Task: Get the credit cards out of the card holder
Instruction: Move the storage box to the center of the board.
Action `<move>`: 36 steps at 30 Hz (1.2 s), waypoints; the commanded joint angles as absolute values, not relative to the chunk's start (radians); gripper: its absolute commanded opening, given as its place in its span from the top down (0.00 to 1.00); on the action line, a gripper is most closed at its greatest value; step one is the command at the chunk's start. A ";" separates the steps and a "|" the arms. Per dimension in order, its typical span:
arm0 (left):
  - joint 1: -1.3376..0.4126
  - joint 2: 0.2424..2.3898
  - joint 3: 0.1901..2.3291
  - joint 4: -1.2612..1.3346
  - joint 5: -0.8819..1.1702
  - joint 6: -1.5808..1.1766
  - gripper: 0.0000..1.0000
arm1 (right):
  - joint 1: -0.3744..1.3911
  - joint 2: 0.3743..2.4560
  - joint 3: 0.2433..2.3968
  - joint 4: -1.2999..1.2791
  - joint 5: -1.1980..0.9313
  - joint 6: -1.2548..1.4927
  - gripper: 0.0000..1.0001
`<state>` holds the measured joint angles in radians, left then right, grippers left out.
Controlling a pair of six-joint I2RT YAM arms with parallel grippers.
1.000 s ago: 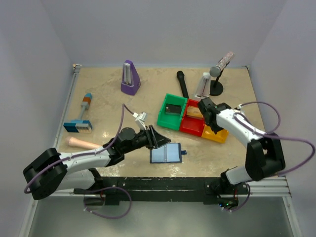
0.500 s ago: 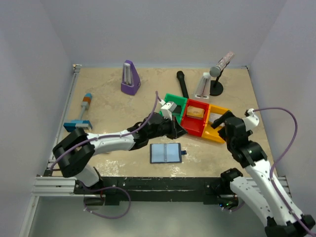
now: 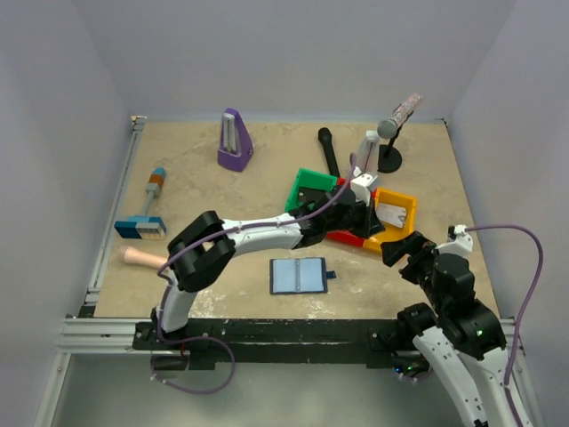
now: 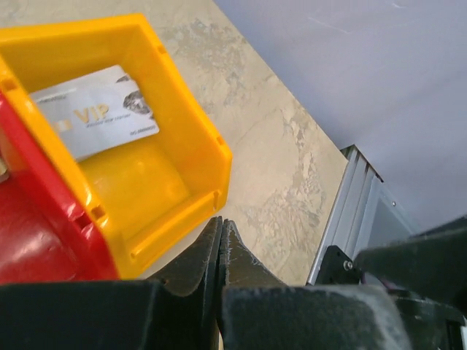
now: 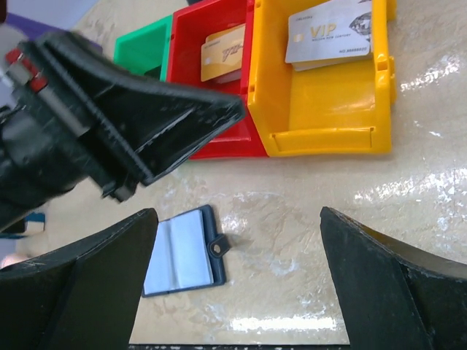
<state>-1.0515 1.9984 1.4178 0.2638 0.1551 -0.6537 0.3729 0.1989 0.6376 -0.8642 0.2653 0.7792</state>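
Observation:
The card holder [image 3: 300,277] lies open on the table, navy with pale blue inner panels and no card showing in it; the right wrist view has the card holder [image 5: 186,251] below my open right gripper [image 5: 237,211]. A silver VIP credit card [image 5: 328,33] rests in the yellow bin [image 5: 328,138], and a gold credit card [image 5: 222,44] in the red bin [image 5: 219,142]. My left gripper [image 4: 220,222] is shut on nothing, hovering over the front of the yellow bin [image 4: 146,168] near the silver card [image 4: 95,109]. From above, the left gripper [image 3: 363,229] reaches over the bins and the right gripper [image 3: 404,253] sits back by its base.
A green bin [image 3: 298,197] holds a black flat rectangle [image 3: 311,191]. Behind stand a purple metronome [image 3: 235,140], a black microphone [image 3: 328,149] and a microphone on a stand [image 3: 391,133]. A blue and orange tool [image 3: 147,209] and a beige cylinder [image 3: 147,258] lie at the left.
My left arm swung from beside the card holder over to the bins and its gripper shut. My right arm pulled back from the yellow bin toward its base with its gripper opened.

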 commanded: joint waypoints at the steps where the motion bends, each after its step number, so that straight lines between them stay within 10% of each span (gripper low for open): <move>1: -1.077 2.100 1.592 0.160 0.149 -0.565 1.00 | 0.394 0.183 0.687 -0.896 0.212 0.749 0.01; 36: -1.075 2.557 2.215 -0.259 -0.123 -0.437 1.00 | 0.428 0.117 0.675 -0.796 -0.075 0.773 0.01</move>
<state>-1.0874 2.5214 2.1605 -0.2237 -0.0303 -0.4522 0.4240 0.1268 0.6701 -0.8543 -0.0273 0.7708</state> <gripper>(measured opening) 0.013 0.986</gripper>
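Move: Off to the left hand's right, about 7 cm, with some 6 cm forward and 12 cm down, lies the middle of the storage box's yellow bin. The silver cards in it lie about 8 cm ahead and 7 cm right of the hand; the red bin's middle is roughly 9 cm ahead and 4 cm left. The open card holder lies about 8 cm back and 18 cm left. From the right hand the yellow bin is about 13 cm straight ahead, some 15 cm lower. Finishing its sweep rightward with some 4 cm more, the left hand sinks about 9 cm towards the yellow bin, shut fingers tipping down some 20 degrees, then eases a few centimetres right and forward over the bin's near part. Whether the fingertips touch can't be seen. The right hand, wide open, withdraws about 5 cm left, slightly back and up, turning counter-clockwise. ##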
